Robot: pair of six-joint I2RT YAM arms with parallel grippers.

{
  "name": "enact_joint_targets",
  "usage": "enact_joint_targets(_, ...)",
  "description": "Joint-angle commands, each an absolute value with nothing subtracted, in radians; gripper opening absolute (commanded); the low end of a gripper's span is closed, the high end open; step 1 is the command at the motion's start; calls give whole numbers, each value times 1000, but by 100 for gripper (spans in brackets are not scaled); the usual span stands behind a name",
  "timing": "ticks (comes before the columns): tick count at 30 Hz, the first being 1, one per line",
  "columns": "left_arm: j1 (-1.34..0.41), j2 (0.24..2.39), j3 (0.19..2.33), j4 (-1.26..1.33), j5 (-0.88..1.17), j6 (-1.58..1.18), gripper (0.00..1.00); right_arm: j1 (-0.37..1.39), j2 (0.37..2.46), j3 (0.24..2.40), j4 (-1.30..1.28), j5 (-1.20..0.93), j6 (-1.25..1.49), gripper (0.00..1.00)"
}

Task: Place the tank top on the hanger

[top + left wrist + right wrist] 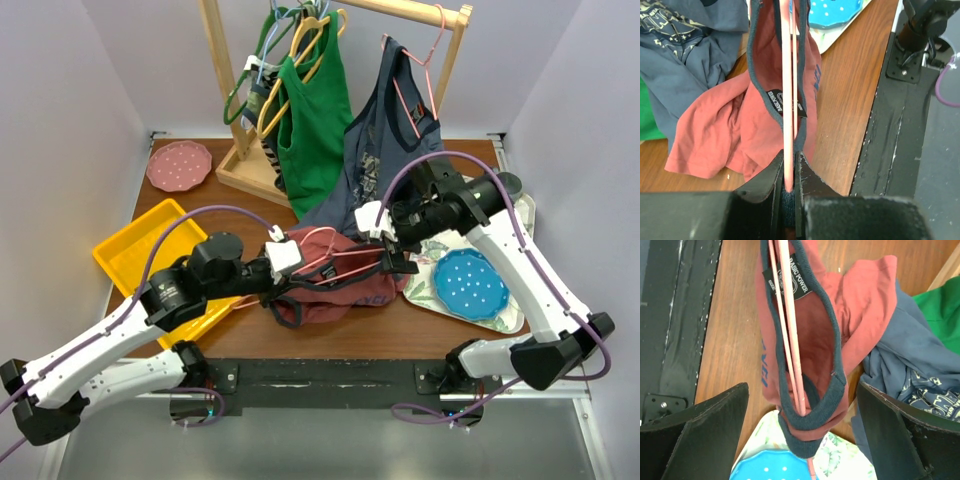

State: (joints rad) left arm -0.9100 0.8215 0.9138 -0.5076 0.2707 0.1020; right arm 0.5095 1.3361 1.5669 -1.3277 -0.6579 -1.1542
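Observation:
The faded red tank top (335,290) lies bunched at the table's front middle, with the pink hanger (335,250) threaded through its navy-trimmed openings. My left gripper (298,262) is shut on one end of the hanger; in the left wrist view the jaws (789,159) pinch the pink wire (787,100), with navy trim showing between them and the red cloth (715,135) draped to the left. My right gripper (398,258) stands wide open at the hanger's other end. In the right wrist view a navy-edged strap (812,415) loops over the wire (790,330) between the spread fingers (705,432), touching neither.
A wooden rack (245,165) at the back holds a green tank top (315,110) and a navy one (385,150) that droops onto the table beside the red one. A yellow tray (125,255) sits left, a pink plate (178,165) far left, a blue plate (470,283) on a floral tray (510,318) right.

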Motion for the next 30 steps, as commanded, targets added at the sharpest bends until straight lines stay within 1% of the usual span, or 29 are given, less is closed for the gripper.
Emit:
enact_joint_targets(1,-908,827,973,-506,302,163,0,511,1312,1566,-1486,-690,-1218,90)
enact_joint_targets(8,-908,821,965,-500,302,161,0,511,1304,1534,-1485,-675,-1218,82)
enact_joint_targets(17,-908,802,959,-495,304,150,0,511,1305,1513,-1485,-670,-1232,80)
enact_joint_targets(23,-908,785,946,-489,316,144,0,511,1316,1490,-1480,-670,-1246,75)
enact_joint_targets(25,-908,773,940,-476,328,140,0,511,1327,1467,-1462,-705,-1250,67)
enact_joint_targets(26,-908,769,927,-468,333,137,0,511,1338,1447,-1456,-727,-1267,58)
enact_joint_targets(27,-908,756,920,-453,334,135,0,511,1348,1440,-1462,-747,-1279,24)
enact_joint_targets(28,-908,753,914,-449,333,132,0,511,1383,1440,-1474,-765,-1290,4)
enact_joint_targets(29,-908,750,905,-448,330,130,0,511,1397,1454,-1486,-796,-1278,0)
enact_joint_targets(30,-908,743,900,-449,324,130,0,512,1405,1463,-1486,-799,-1263,0)
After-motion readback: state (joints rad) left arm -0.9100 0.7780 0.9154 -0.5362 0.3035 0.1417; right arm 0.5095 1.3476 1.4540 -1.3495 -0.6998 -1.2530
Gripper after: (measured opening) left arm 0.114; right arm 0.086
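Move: The right hand, open, hovers just above the right end of the hanger with the red tank top's strap looped over it, some 3 cm below and 1 cm back. The red tank top's body lies about 13 cm to its left, 2 cm back and 11 cm below; the blue plate is roughly 20 cm to its right, 1 cm back and 12 cm below. From the left hand, which grips the other end, that right end lies some 25 cm right, 4 cm ahead and about level. The right fingers shut on the right end of the hanger together with the tank top's strap trim, pinching both. The hand first eases down slowly with the fingers wide, then sinks faster while they close, some 4 cm down in all with a slight draw back. The left hand keeps its grip on the other end and nearly holds its place, drifting back about 1 cm. ##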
